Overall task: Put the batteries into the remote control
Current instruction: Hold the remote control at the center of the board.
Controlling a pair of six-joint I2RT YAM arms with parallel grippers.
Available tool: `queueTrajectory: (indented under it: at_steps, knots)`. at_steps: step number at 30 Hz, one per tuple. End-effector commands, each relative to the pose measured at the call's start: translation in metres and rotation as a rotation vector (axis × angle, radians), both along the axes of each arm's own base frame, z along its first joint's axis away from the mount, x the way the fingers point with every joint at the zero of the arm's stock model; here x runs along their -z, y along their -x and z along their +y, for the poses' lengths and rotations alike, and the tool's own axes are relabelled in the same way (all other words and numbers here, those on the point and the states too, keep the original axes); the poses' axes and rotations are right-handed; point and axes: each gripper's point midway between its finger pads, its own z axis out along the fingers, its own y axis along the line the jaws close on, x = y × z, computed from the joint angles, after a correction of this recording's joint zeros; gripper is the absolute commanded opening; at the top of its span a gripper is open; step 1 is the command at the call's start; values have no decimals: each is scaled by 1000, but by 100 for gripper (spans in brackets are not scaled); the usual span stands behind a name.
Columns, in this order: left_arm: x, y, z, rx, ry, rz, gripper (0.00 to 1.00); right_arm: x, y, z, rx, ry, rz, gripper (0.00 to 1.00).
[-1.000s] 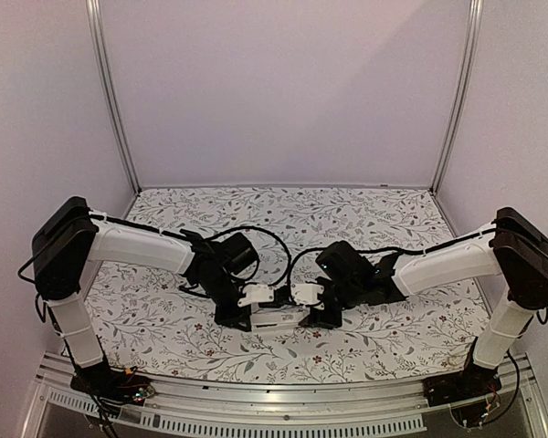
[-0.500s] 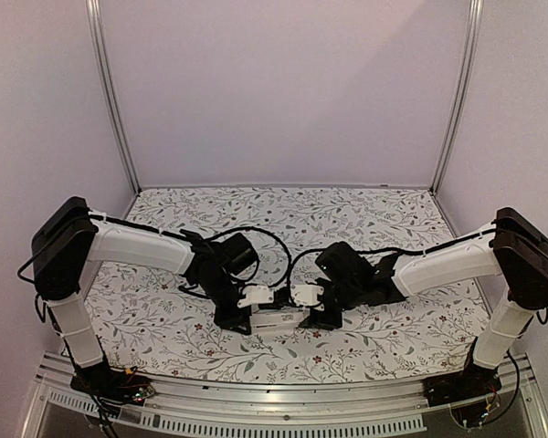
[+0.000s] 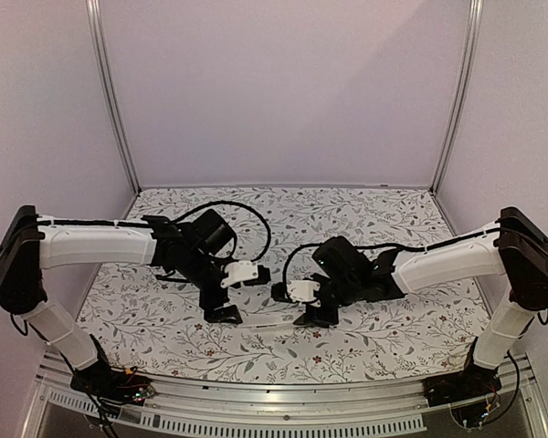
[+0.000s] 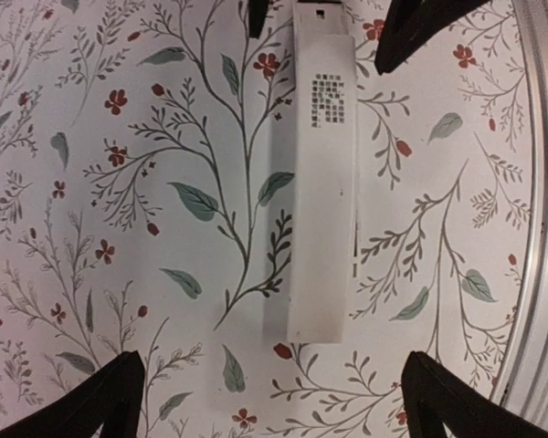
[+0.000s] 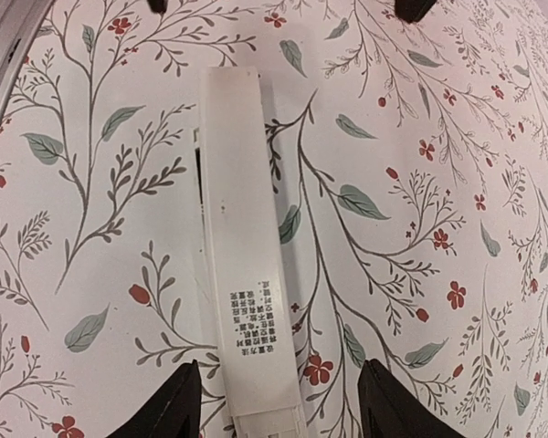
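The remote control point(image 4: 320, 173) is a slim white bar lying flat on the floral cloth with its printed back facing up; it also shows as the remote control point(image 5: 242, 246) and, faintly, the remote control point(image 3: 272, 321). My left gripper point(image 4: 274, 406) hangs open and wide above the remote's plain end, touching nothing. My right gripper point(image 5: 283, 406) is open around the printed end, with a gap on each side. Between the two grippers point(image 3: 240, 294) point(image 3: 295, 306) lies the remote. The batteries are out of view.
A metal rail point(image 4: 543, 182) runs along the table's near edge, close beside the remote; the same rail point(image 5: 5, 27) shows in the right wrist view. Pale enclosure walls with upright metal posts point(image 3: 110, 100) surround the floral cloth point(image 3: 365, 219).
My left gripper has opened wide, risen and drawn back to the left, off the remote. The remote now lies on the cloth. The right gripper has widened slightly and shifted a little left.
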Motion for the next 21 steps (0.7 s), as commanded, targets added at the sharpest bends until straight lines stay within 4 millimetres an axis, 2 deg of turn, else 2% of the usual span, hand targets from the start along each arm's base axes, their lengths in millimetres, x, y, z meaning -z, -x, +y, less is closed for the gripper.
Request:
queueTrajectory:
  at_steps: [1, 8, 10, 14, 18, 21]
  knots:
    - [-45, -27, 10, -108, 90, -121, 99, 3, 8, -5, -19, 54, 39, 59]
    - [-81, -53, 36, -298, 199, -240, 99, 4, 10, -2, -40, 69, 60, 60]
    - [-101, -66, 44, -406, 270, -294, 100, 4, 10, 0, -47, 83, 71, 60]
    - [-153, -84, 68, -642, 474, -398, 100, 10, 9, 4, -66, 135, 95, 59]
    - [-190, -86, 93, -786, 626, -507, 100, 10, 11, 7, -88, 164, 120, 59]
    - [-203, -86, 104, -821, 670, -545, 100, 8, 14, 10, -103, 169, 136, 61]
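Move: Lying flat between the two grippers, the remote control has its middle about 10 cm to the left hand's right, 1 cm back and 5 cm below; the right gripper is some 18 cm to the left hand's right, level in reach and 1 cm lower. From the right hand, the remote's middle is about 8 cm left, 1 cm back and 5 cm down, its near end lying below and between the half-open fingers. Rising clear of the remote's left end with its fingers already wide open, the left hand climbs about 18 cm while swinging outward to its left and forward, turning counter-clockwise as its fingers tip up from pointing down. The right hand stays by the remote's right end, creeping about 1 cm left and tilting slightly, fingers still half open; whether they touch is not clear. ##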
